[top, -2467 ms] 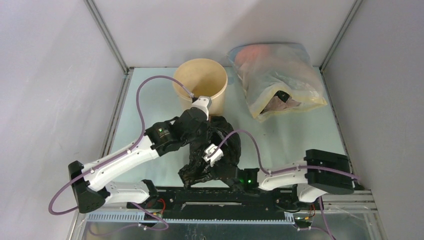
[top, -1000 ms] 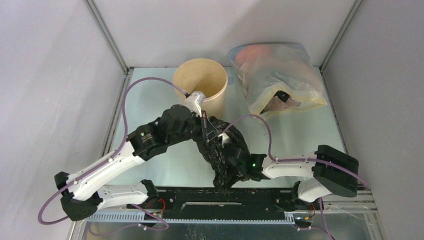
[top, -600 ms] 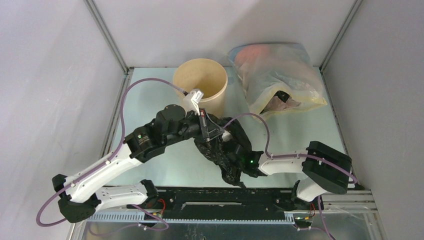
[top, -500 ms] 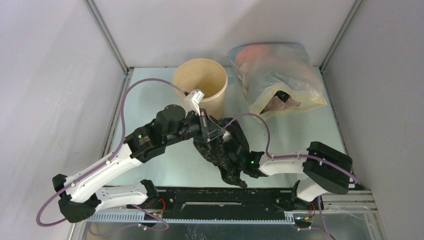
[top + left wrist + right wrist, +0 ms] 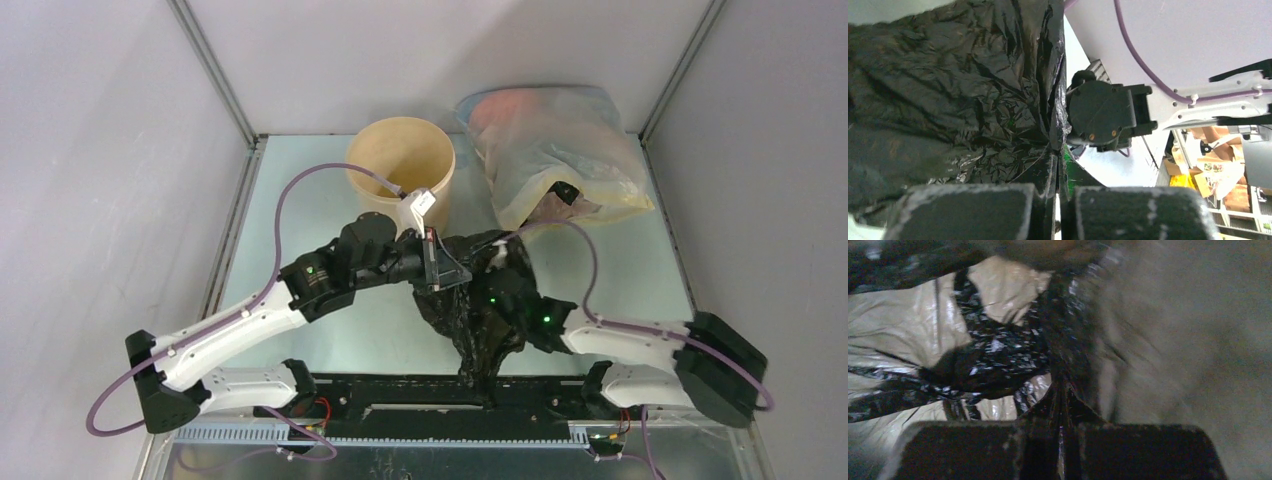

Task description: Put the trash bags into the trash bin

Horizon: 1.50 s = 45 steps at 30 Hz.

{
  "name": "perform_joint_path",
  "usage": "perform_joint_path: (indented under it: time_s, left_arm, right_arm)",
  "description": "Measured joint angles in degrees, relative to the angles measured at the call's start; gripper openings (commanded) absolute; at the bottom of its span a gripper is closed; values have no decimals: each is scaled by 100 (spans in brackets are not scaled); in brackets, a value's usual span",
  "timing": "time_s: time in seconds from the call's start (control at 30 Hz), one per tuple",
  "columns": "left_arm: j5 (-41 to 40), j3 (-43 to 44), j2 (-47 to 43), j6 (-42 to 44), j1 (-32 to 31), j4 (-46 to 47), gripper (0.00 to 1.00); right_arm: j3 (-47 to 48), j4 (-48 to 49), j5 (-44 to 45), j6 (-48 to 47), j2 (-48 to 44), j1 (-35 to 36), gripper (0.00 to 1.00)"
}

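The black trash bag (image 5: 478, 318) hangs crumpled between my two arms, in front of the tan trash bin (image 5: 400, 160), which stands at the back centre. My left gripper (image 5: 443, 268) is shut on the bag's upper left edge, just below and to the right of the bin. In the left wrist view its fingertips (image 5: 1058, 156) pinch a fold of black plastic (image 5: 958, 85). My right gripper (image 5: 497, 262) is shut on the bag's upper right part. In the right wrist view the closed gripper (image 5: 1063, 392) holds the crinkled film (image 5: 998, 355), blurred.
A large translucent whitish-yellow bag (image 5: 560, 150) with pinkish contents lies at the back right, next to the bin. Grey walls close in the table on the left, the back and the right. The black rail (image 5: 400, 390) with the arm bases runs along the near edge.
Both grippers have moved to the right with the black bag still held. The right arm's elbow has swung out to the right, and the bag now hangs further right and closer to the rail.
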Motion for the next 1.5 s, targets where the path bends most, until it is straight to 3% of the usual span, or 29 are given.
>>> perform_joint_path:
  time_s: [0.2,0.3,0.4,0.67,0.93,1.07,1.3,1.5]
  left_arm:
    - [-42,-116,-293,-4,-33,179,0]
    - [-136,-306,-533,-4,-33,254,0]
    - [-188,-542,-605,-13,-33,337,0]
    - [-87,-1394,-420,-297,-35,785,0]
    - [-90,-1639,-431,-337,-55,883,0]
    - [-310,-1250,-426,-240,-39,629,0]
    - [-319,391,-55,87,-28,507,0]
    - [-186,463,138,103,-28,557,0]
  right_arm:
    - [-310,-1799,1246,251,-1950,-212,0]
    - [-310,-2146,1377,181,-2695,-212,0]
    - [-310,-2138,1174,81,-2870,-199,0]
    - [-308,-1447,885,-17,-1314,70,0]
    - [-317,-922,780,155,-313,-391,0]
    - [-391,-787,649,297,-136,-372,0]
    - [-487,-302,621,461,437,55,0]
    - [-494,-129,494,627,1075,175,0]
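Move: My left fingers hold the black trash bag by its edge; its middle hangs about 14 cm below that hand, 3 cm back and 4 cm to the right. The bin stands some 30 cm ahead and 15 cm left of it, the clear sack about 36 cm ahead and 23 cm right. From my right hand, wrapped in the bag's film, the bag's middle is roughly 11 cm back, straight behind and slightly higher. With my shut right hand still inside the bag, I swing it about 10 cm right while lifting it 5 cm, come partly back left, then push down some 15 cm through the film. My left hand keeps its pinch on the edge and pumps: a small lift, about 9 cm down, then a quick 13 cm up. ##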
